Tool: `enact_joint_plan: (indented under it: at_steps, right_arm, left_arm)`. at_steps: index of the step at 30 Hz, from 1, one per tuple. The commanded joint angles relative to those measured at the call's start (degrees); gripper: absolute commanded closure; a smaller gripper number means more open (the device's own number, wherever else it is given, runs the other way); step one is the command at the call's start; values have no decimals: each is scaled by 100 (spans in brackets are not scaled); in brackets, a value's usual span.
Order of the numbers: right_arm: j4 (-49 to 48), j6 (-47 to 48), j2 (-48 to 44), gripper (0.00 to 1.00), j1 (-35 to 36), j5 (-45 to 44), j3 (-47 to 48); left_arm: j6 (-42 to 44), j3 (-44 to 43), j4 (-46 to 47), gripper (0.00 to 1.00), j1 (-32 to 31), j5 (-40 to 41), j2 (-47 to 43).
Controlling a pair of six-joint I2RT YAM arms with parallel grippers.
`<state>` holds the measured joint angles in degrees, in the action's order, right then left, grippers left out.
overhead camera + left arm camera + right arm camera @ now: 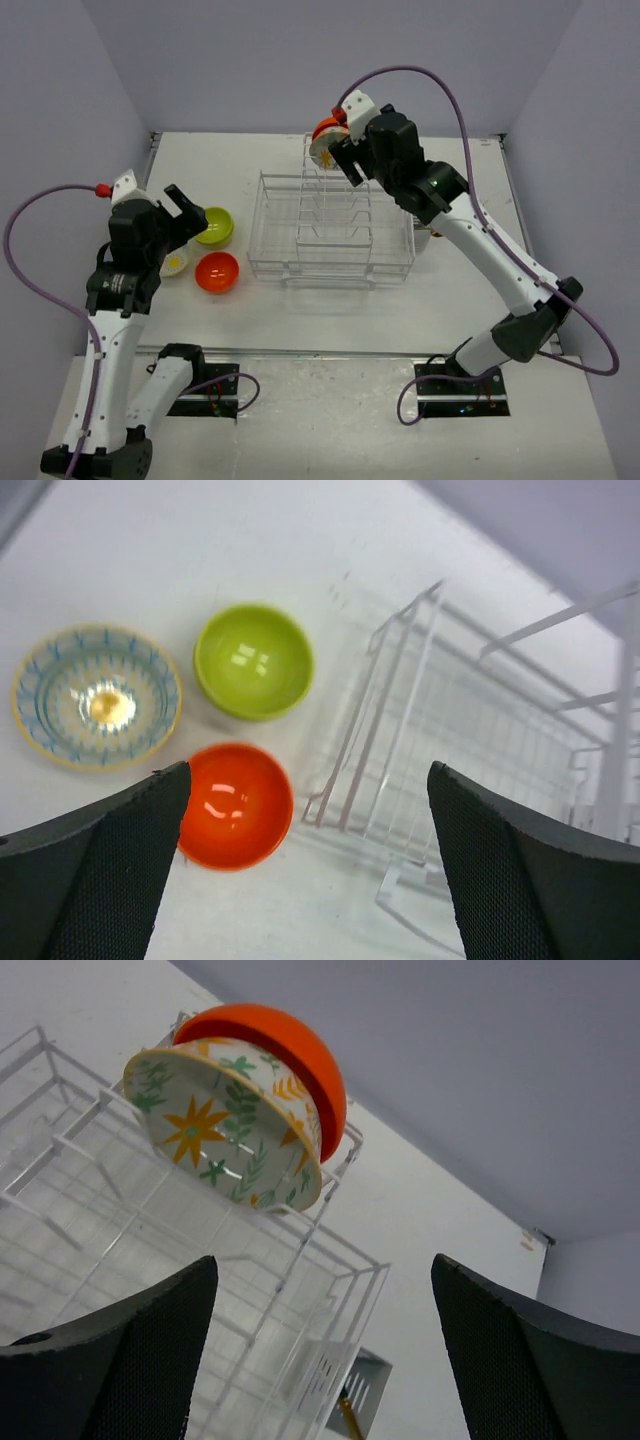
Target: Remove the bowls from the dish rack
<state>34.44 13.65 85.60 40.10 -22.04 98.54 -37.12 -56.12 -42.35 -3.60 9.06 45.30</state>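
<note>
The white wire dish rack [330,235] stands mid-table. On its taller slotted part at the back lean two bowls, a cream one with orange flowers [225,1130] and an orange-red one [290,1045] nested behind it. My right gripper [343,160] hovers open just right of them, nothing between its fingers [120,1360]. Left of the rack, three bowls sit on the table: lime-green [253,661], orange-red [236,805] and a pale blue-patterned one [97,696]. My left gripper [186,212] hangs open and empty above them.
A small grey cutlery cup [340,1385] with a yellow-handled item hangs on the rack's right side. The rack's low basket part [470,730] lies right of the left gripper. Grey walls close in the table on three sides.
</note>
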Motion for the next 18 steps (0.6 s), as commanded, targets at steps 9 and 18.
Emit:
enact_joint_plan:
  at_steps: [9, 18]
  right_arm:
    - [-1315, 2176, 1766, 63, -11, -1232, 1264]
    - [-1861, 2274, 1969, 93, -11, -1302, 816]
  left_arm:
    - [1620, -524, -222, 0, -36, -202, -285]
    - [1629, -268, -1, 0, -36, -221, -188]
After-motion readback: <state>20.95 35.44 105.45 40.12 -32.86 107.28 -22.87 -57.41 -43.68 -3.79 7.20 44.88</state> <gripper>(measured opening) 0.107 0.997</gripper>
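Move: The flower-patterned bowl stands in the dish rack some 10 cm ahead of the open right hand, about 6 cm to its left and 4 cm below. The orange bowl leans directly behind it, about 3 cm farther out. The cutlery cup is down on the table about 15 cm to the right hand's right, 2 cm back and 32 cm below. From the left hand the flower-patterned bowl lies roughly 22 cm ahead, 28 cm right and 8 cm higher. The right fingers come to pinch the right-hand rim of the flower-patterned bowl, one inside and one outside: the hand reaches forward about 10 cm, easing left and down, rolls its left side down some 20 degrees and closes from wide open to nearly shut. The left hand, empty and open, bobs up about 9 cm and sinks back, rolling slightly. ##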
